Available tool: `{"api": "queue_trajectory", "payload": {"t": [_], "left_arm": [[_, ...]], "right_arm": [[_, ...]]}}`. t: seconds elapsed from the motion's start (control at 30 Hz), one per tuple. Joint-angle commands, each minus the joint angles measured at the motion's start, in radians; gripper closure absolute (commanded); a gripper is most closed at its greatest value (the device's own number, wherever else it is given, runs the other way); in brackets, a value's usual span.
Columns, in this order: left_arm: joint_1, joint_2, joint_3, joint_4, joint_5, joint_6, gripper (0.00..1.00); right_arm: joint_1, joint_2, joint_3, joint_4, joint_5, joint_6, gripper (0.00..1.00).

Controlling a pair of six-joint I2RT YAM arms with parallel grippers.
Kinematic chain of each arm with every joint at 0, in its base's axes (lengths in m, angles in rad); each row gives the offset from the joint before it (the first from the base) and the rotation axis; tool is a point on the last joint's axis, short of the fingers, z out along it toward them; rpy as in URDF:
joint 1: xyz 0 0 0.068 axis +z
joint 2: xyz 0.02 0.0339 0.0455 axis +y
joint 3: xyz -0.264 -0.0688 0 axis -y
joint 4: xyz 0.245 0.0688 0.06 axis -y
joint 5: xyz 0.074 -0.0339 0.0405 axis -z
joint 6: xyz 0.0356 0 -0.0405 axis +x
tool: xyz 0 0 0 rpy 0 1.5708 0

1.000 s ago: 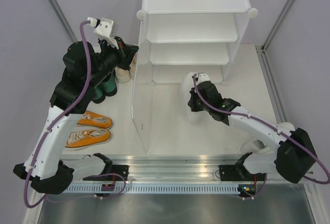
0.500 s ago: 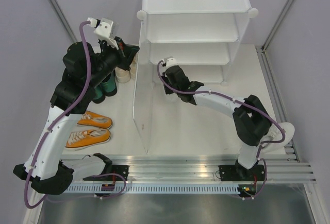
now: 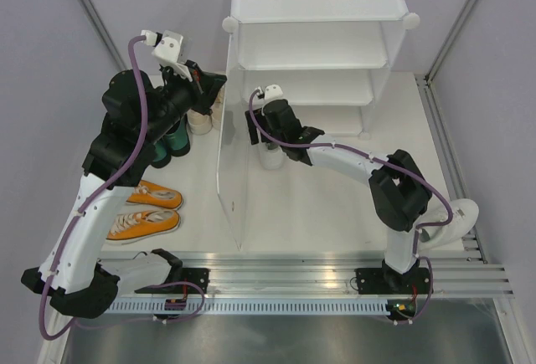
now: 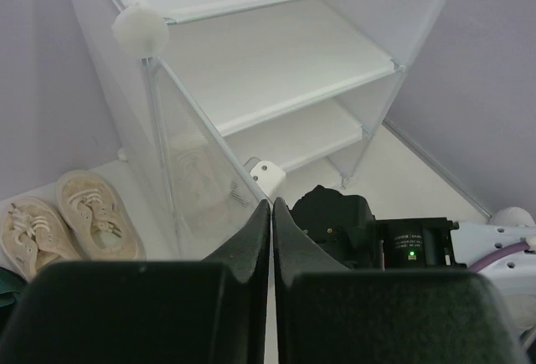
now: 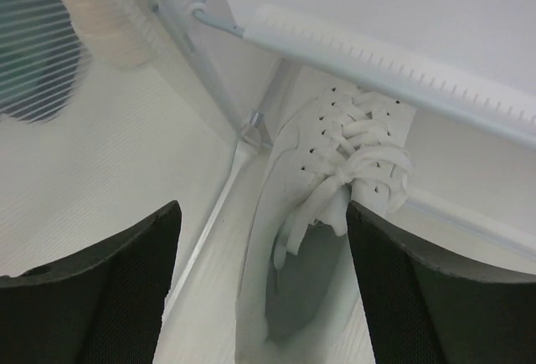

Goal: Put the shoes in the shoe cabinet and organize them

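The shoe cabinet (image 3: 314, 42) stands at the back of the table. One white sneaker (image 3: 270, 161) lies at the front left of its bottom tier, toe under the shelf above and close to the left side panel. My right gripper (image 3: 270, 140) hovers over it. In the right wrist view this white sneaker (image 5: 327, 188) sits between the spread fingers (image 5: 109, 289) of my open right gripper (image 5: 261, 213), and neither finger touches it. My left gripper (image 3: 209, 88) hangs shut and empty left of the cabinet; in its wrist view the left gripper (image 4: 272, 207) has both jaws pressed together.
Left of the cabinet stand cream sneakers (image 3: 199, 120) (image 4: 67, 222), dark green heels (image 3: 172, 142) and orange sneakers (image 3: 146, 211). A second white sneaker (image 3: 459, 213) lies at the right, near my right arm's base. The translucent side panel (image 5: 92, 130) is close to my right gripper's left finger.
My right arm swung left from the middle of the table to the cabinet's bottom tier with the white sneaker. Its gripper has opened and let the shoe go. The left arm has not moved.
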Motion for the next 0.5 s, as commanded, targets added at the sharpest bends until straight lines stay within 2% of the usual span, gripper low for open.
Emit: {"api": "queue_trajectory", "payload": {"t": [0.0, 0.1, 0.3, 0.4, 0.43, 0.47], "left_arm": [[0.01, 0.023, -0.048, -0.182, 0.019, -0.02, 0.98], [0.013, 0.021, -0.05, -0.182, 0.021, -0.022, 0.98], [0.025, 0.021, -0.054, -0.178, 0.037, -0.026, 0.98], [0.028, 0.017, -0.056, -0.175, 0.039, -0.028, 0.98], [0.028, 0.018, -0.056, -0.175, 0.041, -0.028, 0.98], [0.03, 0.017, -0.056, -0.175, 0.045, -0.028, 0.98]], "right_arm": [[0.004, -0.079, 0.037, 0.047, 0.007, -0.007, 0.16], [0.004, -0.126, 0.018, 0.033, -0.017, 0.007, 0.16], [0.013, -0.304, -0.114, 0.029, -0.057, 0.052, 0.25], [0.028, -0.421, -0.228, 0.03, -0.076, 0.073, 0.37], [0.039, -0.477, -0.296, 0.032, -0.076, 0.091, 0.46], [0.047, -0.501, -0.328, 0.036, -0.079, 0.096, 0.49]]}}
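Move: The white shoe just let go lies in the bottom left of the cabinet, its middle roughly 5 cm ahead of the right hand, 1 cm to its right and 6 cm below. The foot of the cabinet's left front post is some 2 cm ahead and 5 cm left; the nearer cream shoe, outside the cabinet, some 12 cm ahead and 16 cm left. From the left hand the white shoe lies about 18 cm ahead, 8 cm right and far below. The white shoe, already released, is left where it lies while the right hand backs off from it: up about 10 cm, at first almost straight, then also back some 7 cm and a little right, gathering speed. The wrist rolls about 10 degrees, left side rising, and the wide-open fingers close to roughly half open on nothing. ##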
